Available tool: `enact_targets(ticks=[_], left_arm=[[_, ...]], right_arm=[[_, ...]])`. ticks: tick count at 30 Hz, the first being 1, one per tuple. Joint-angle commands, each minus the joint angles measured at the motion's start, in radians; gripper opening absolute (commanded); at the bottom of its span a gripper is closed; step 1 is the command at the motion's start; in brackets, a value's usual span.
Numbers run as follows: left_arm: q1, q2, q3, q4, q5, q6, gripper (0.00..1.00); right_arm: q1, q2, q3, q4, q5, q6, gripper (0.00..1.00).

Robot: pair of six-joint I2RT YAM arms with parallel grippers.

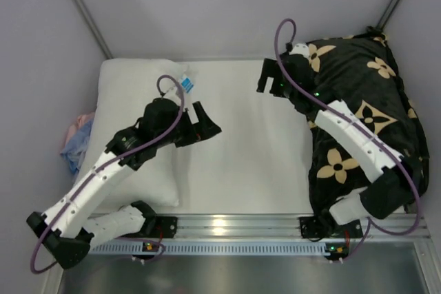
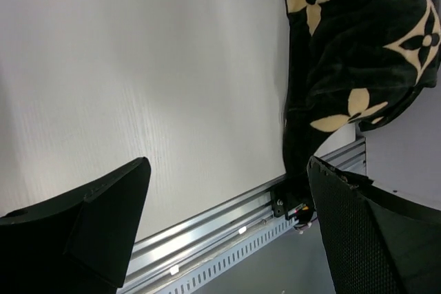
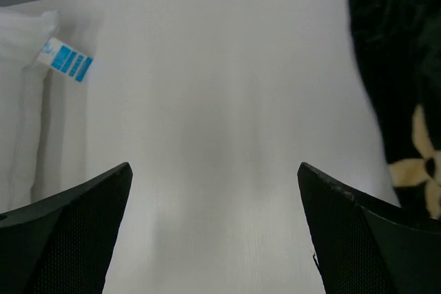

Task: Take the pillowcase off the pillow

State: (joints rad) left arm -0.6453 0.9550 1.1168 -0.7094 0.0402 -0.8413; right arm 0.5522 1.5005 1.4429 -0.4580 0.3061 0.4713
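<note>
The white pillow (image 1: 131,122) lies bare at the left of the table, its blue-white tag (image 1: 187,85) at the far right corner. The black pillowcase (image 1: 365,115) with tan flowers lies heaped at the right, apart from the pillow; what is inside it is hidden. My left gripper (image 1: 211,118) is open and empty over the bare table top, just right of the pillow. My right gripper (image 1: 262,77) is open and empty just left of the pillowcase. The left wrist view shows the pillowcase (image 2: 358,46) beyond its open gripper (image 2: 227,232). The right wrist view shows the pillow (image 3: 21,101), the pillowcase (image 3: 406,67) and its open gripper (image 3: 213,232).
A pink-blue cloth bundle (image 1: 77,141) sits against the left wall beside the pillow. The white table top (image 1: 241,142) lies between pillow and pillowcase. An aluminium rail (image 1: 234,225) runs along the near edge. Grey walls close in the back and sides.
</note>
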Motion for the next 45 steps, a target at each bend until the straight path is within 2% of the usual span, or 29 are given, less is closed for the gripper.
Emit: enact_targets(ticks=[1,4,7,9,11,14,18,24,29,30,34,38,40,41,43,45], left_arm=[[-0.065,0.138,0.073,0.161,0.049,0.042,0.99],[-0.164,0.283,0.123,0.302,0.059,0.057,0.99],[-0.264,0.436,0.173,0.440,0.084,0.116,0.99],[-0.333,0.497,0.172,0.537,0.101,0.172,0.99],[-0.379,0.573,0.140,0.701,0.112,0.209,0.99],[-0.398,0.678,0.092,0.940,0.145,0.234,0.99],[-0.402,0.842,0.107,1.136,0.188,0.252,0.99],[-0.429,1.083,0.310,1.131,0.188,0.321,0.99],[-0.432,1.214,0.455,1.114,0.164,0.341,0.99],[-0.432,1.238,0.536,1.095,0.158,0.347,0.99],[-0.433,1.411,0.748,0.995,0.188,0.311,0.99],[-0.436,1.482,0.824,1.002,0.214,0.242,0.99],[-0.435,1.489,0.830,0.979,0.208,0.238,0.90],[-0.433,1.481,0.824,0.938,0.202,0.238,0.80],[-0.416,1.457,0.804,0.872,0.166,0.219,0.04],[-0.393,1.388,0.727,0.791,0.125,0.144,0.00]], right_arm=[[-0.080,-0.129,-0.052,-0.198,0.109,-0.017,0.99],[-0.129,-0.268,-0.081,-0.280,0.145,-0.002,0.99],[-0.190,-0.434,-0.108,-0.309,0.070,-0.002,0.99],[-0.222,-0.552,-0.114,-0.317,0.025,-0.002,0.99],[-0.236,-0.608,-0.079,-0.370,0.045,0.015,0.99],[-0.238,-0.680,-0.013,-0.433,0.065,0.024,0.99],[-0.238,-0.750,0.013,-0.498,0.074,0.012,1.00],[-0.238,-0.803,-0.022,-0.499,0.051,-0.003,0.99],[-0.239,-0.815,-0.050,-0.501,0.031,-0.019,0.99],[-0.238,-0.815,-0.050,-0.499,0.030,-0.022,0.99],[-0.238,-0.815,-0.044,-0.501,0.036,-0.037,0.99],[-0.238,-0.826,-0.038,-0.502,0.045,-0.056,0.99],[-0.239,-0.830,-0.030,-0.505,0.054,-0.062,0.99],[-0.238,-0.833,-0.027,-0.507,0.060,-0.066,0.99],[-0.239,-0.836,-0.018,-0.510,0.071,-0.068,0.99],[-0.239,-0.833,-0.015,-0.508,0.073,-0.071,0.99]])
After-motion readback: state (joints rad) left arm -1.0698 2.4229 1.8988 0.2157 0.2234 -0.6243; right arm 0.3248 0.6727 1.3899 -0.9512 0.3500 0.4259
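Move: The dark patterned pillowcase, with the pillow in it, has its middle about 48 cm to the left hand's right, 3 cm ahead and 20 cm below. On that hand's other side a white pillow lies about 26 cm left and level with it, 20 cm below; its blue-white tag is some 8 cm left, 20 cm ahead and 24 cm below. From the right hand, the pillowcase's middle is roughly 31 cm right, 16 cm back and 19 cm below. Left hand sweeps 40 cm right and down, pinches the pillowcase; open right hand goes 20 cm back, right, up. ##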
